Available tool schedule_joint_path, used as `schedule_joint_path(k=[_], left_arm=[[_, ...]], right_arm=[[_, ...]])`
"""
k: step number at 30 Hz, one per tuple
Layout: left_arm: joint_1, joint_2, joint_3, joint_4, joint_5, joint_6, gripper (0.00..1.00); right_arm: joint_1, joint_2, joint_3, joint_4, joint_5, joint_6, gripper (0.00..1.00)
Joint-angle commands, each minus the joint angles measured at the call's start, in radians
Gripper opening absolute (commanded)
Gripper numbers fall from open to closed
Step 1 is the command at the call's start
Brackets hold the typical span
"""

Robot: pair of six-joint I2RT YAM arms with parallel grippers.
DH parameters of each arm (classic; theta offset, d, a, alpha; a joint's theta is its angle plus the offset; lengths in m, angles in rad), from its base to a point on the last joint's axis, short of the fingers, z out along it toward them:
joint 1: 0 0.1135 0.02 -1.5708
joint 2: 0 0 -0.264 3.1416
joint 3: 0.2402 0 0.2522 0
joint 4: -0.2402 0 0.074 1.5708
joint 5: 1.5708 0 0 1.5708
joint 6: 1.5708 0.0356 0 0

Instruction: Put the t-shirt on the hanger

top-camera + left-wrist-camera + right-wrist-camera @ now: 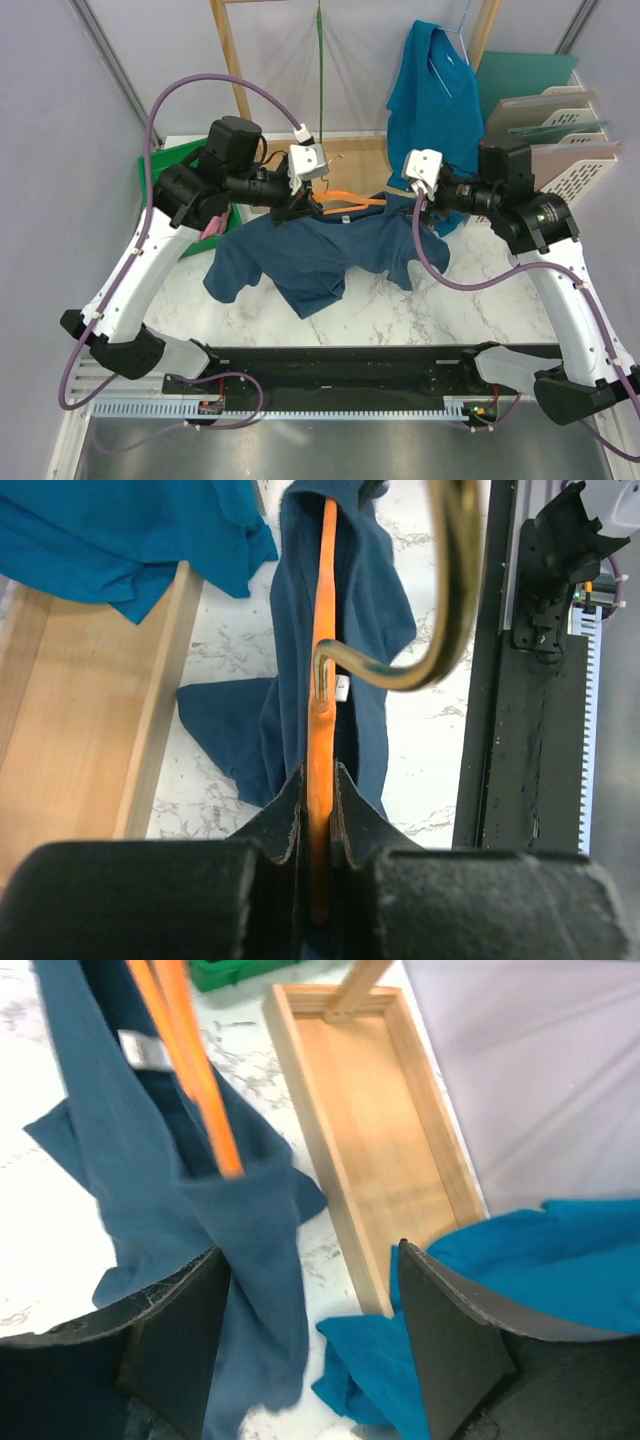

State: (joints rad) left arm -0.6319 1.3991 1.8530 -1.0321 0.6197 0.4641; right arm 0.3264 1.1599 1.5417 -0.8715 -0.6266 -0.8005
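The navy t-shirt [320,255] hangs draped over the orange hanger [345,204], held above the marble table. My left gripper [300,203] is shut on the hanger; in the left wrist view its jaws pinch the orange bar [321,780] just below the brass hook [455,590], with navy cloth [375,630] falling on both sides. My right gripper [421,212] stands open at the shirt's right shoulder. In the right wrist view its fingers [440,1330] are spread wide, the t-shirt [210,1210] hangs just by the left one, and the hanger's orange arm [195,1070] ends inside the cloth.
A teal shirt [432,100] hangs at the back right, its hem [520,1290] close to my right gripper. A wooden rack base [375,1120] lies behind. A green hanger [320,60] hangs from the rack. Grey file trays [560,130] stand right, a green bin [165,165] left.
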Motion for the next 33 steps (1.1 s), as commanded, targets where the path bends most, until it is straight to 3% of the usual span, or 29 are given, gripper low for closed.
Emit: schedule_joint_path(k=[1, 3, 6, 7, 10, 18, 22, 25, 27, 30, 33], left_arm=[[-0.020, 0.023, 0.042, 0.102, -0.083, -0.100, 0.02], [-0.026, 0.015, 0.014, 0.170, -0.156, -0.216, 0.02], [-0.066, -0.014, -0.050, 0.236, -0.097, -0.175, 0.02], [-0.118, -0.011, -0.058, 0.225, -0.121, -0.160, 0.02], [-0.140, -0.002, -0.067, 0.211, -0.104, -0.163, 0.02], [-0.146, 0.029, -0.038, 0.222, -0.152, -0.222, 0.02], [-0.143, 0.026, -0.047, 0.224, -0.262, -0.223, 0.02], [-0.138, 0.003, -0.052, 0.233, -0.128, -0.213, 0.02], [-0.146, -0.003, -0.058, 0.257, -0.112, -0.238, 0.02], [-0.146, 0.000, -0.037, 0.251, -0.104, -0.242, 0.02], [-0.144, -0.009, -0.037, 0.250, -0.089, -0.239, 0.02]], right_arm=[[0.066, 0.000, 0.040, 0.044, -0.018, 0.013, 0.75], [0.075, -0.014, 0.005, 0.160, -0.002, 0.157, 0.71], [0.088, -0.020, -0.038, 0.258, -0.008, 0.247, 0.73], [0.089, -0.020, -0.043, 0.261, -0.015, 0.232, 0.73], [0.094, -0.002, -0.031, 0.247, -0.038, 0.176, 0.74], [0.164, 0.057, 0.009, 0.118, -0.042, 0.032, 0.67], [0.168, 0.040, 0.015, 0.105, -0.042, 0.034, 0.67], [0.177, 0.049, 0.008, 0.112, -0.004, 0.018, 0.67], [0.181, 0.066, 0.001, 0.131, 0.030, 0.015, 0.66], [0.194, 0.081, 0.006, 0.155, 0.042, 0.026, 0.52], [0.201, 0.092, 0.011, 0.196, 0.076, 0.067, 0.03]])
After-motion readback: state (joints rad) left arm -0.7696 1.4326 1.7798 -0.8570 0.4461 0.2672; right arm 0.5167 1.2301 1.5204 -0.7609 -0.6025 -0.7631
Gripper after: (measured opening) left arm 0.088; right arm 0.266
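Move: The bare stretch of the hanger that the right hand goes for lies about 10 cm to its left, 1 cm back and at nearly the same height; the shirt shoulder covering the hanger's end is some 5 cm to its left, level with it and 2 cm lower. The collar tag is roughly 12 cm left, 3 cm back and 4 cm below. From the left hand, which already grips the hanger near its hook, that bare stretch is about 9 cm to the right, level front to back and 2 cm lower. With fingers already wide, the right hand reaches left about 6 cm along the shirt's shoulder towards the bare hanger beside the collar, rising some 2 cm and then sinking 3 cm while turning about 10 degrees counter-clockwise, and only once there closes most of the way around the hanger. The left hand keeps its pinch near the hook and brings the hanger about 4 cm right and a little down to meet it, nearly all of that early on, then all but stays. ##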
